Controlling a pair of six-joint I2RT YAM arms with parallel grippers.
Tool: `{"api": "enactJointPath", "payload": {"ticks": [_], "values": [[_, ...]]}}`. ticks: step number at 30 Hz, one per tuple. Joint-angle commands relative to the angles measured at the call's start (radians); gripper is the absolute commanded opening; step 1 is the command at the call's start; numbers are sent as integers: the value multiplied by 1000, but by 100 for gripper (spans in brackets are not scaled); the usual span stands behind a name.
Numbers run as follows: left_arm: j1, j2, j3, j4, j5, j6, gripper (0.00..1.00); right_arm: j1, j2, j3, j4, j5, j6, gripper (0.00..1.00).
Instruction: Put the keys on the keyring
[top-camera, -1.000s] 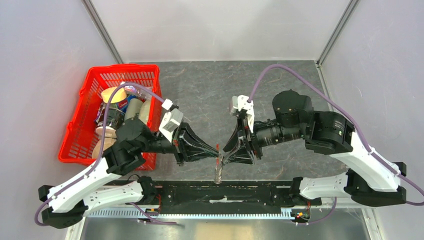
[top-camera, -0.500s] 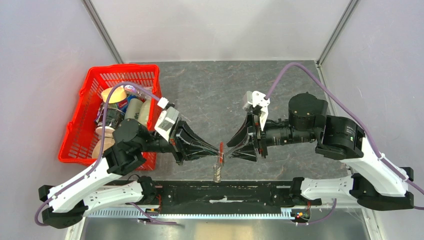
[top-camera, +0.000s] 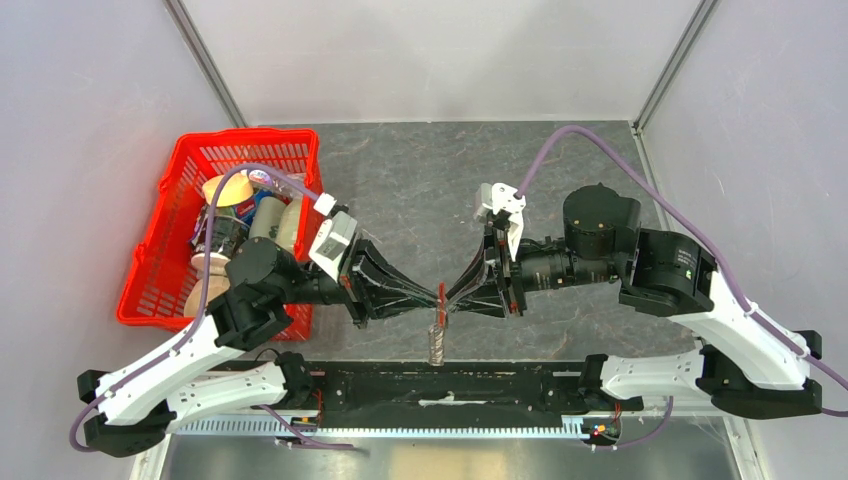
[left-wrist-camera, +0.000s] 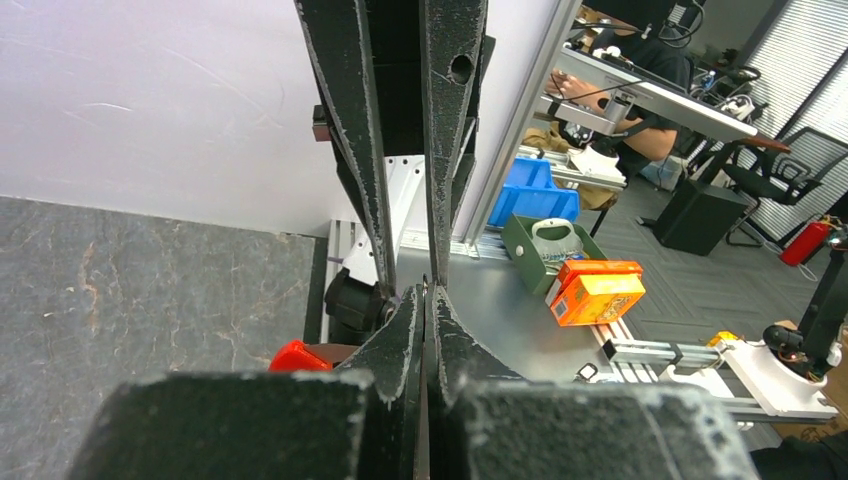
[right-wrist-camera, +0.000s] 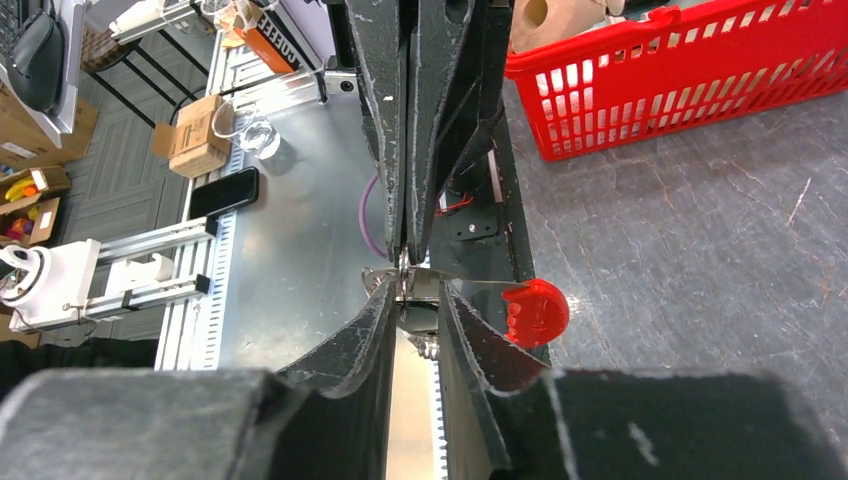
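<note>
The keyring hangs between both grippers above the table's near edge; its red curved strip (top-camera: 441, 292) stands up and a grey jagged part (top-camera: 435, 346) dangles below. My left gripper (top-camera: 434, 306) is shut on the keyring's thin metal edge (left-wrist-camera: 428, 287), with the red strip (left-wrist-camera: 298, 355) to its left. My right gripper (top-camera: 449, 304) faces it tip to tip. Its fingers (right-wrist-camera: 372, 318) stand narrowly apart with the keyring's grey metal (right-wrist-camera: 421, 291) filling the gap, and the red strip (right-wrist-camera: 535, 312) is just to the right. I cannot make out the keys in any view.
A red basket (top-camera: 160, 250) with bottles and rolls stands at the left, also visible from the right wrist (right-wrist-camera: 690, 90). The black arm-mount rail (top-camera: 440, 385) runs just below the grippers. Grey walls close in the back and sides.
The right gripper drew back from the keyring, then came in again with its jaws narrowed onto the metal. The left gripper has stayed shut and nearly still.
</note>
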Motion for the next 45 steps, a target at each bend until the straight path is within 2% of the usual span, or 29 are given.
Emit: {"api": "enactJointPath", "payload": {"ticks": [1,5,9,29,37,45], "values": [[-1,-12,2,68,-27,-22,2,3,-8,1,41,-22,4,27],[-1,-16,0,74,-45,-23,2,3,-11,-4,40,-29,4,22],[-1,-21,-4,82,-63,-21,2,3,-10,-6,42,-40,4,0],[-1,-82,-104,325,-142,-52,2,3,-103,-201,299,-123,138,0],[-1,-84,-171,542,-150,-128,2,2,-95,-215,409,-137,178,0],[-1,-73,-175,634,-165,-145,2,3,-82,-257,533,-169,245,0]]}}
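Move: The keyring is a small metal ring between the two nearly touching fingertips. It is about 1 cm to the right of the left hand and 1 cm to the left of the right hand, level with both. From the right hand, the red handle hanging at the ring lies roughly 3 cm ahead, 1 cm left and 2 cm lower. The toothed metal plate is some 4 cm back, 1 cm left and 3 cm down. Staying almost in place at first, the right hand shuts its part-open fingers on the ring's near side while the left keeps its closed grip. Then both climb together and drift about 2 cm left, the left rising some 4 cm and the right about 3 cm while easing slightly back. The left fingers tilt up by nearly 20 degrees, and the right fingers swing up from a downward slant to about level. ##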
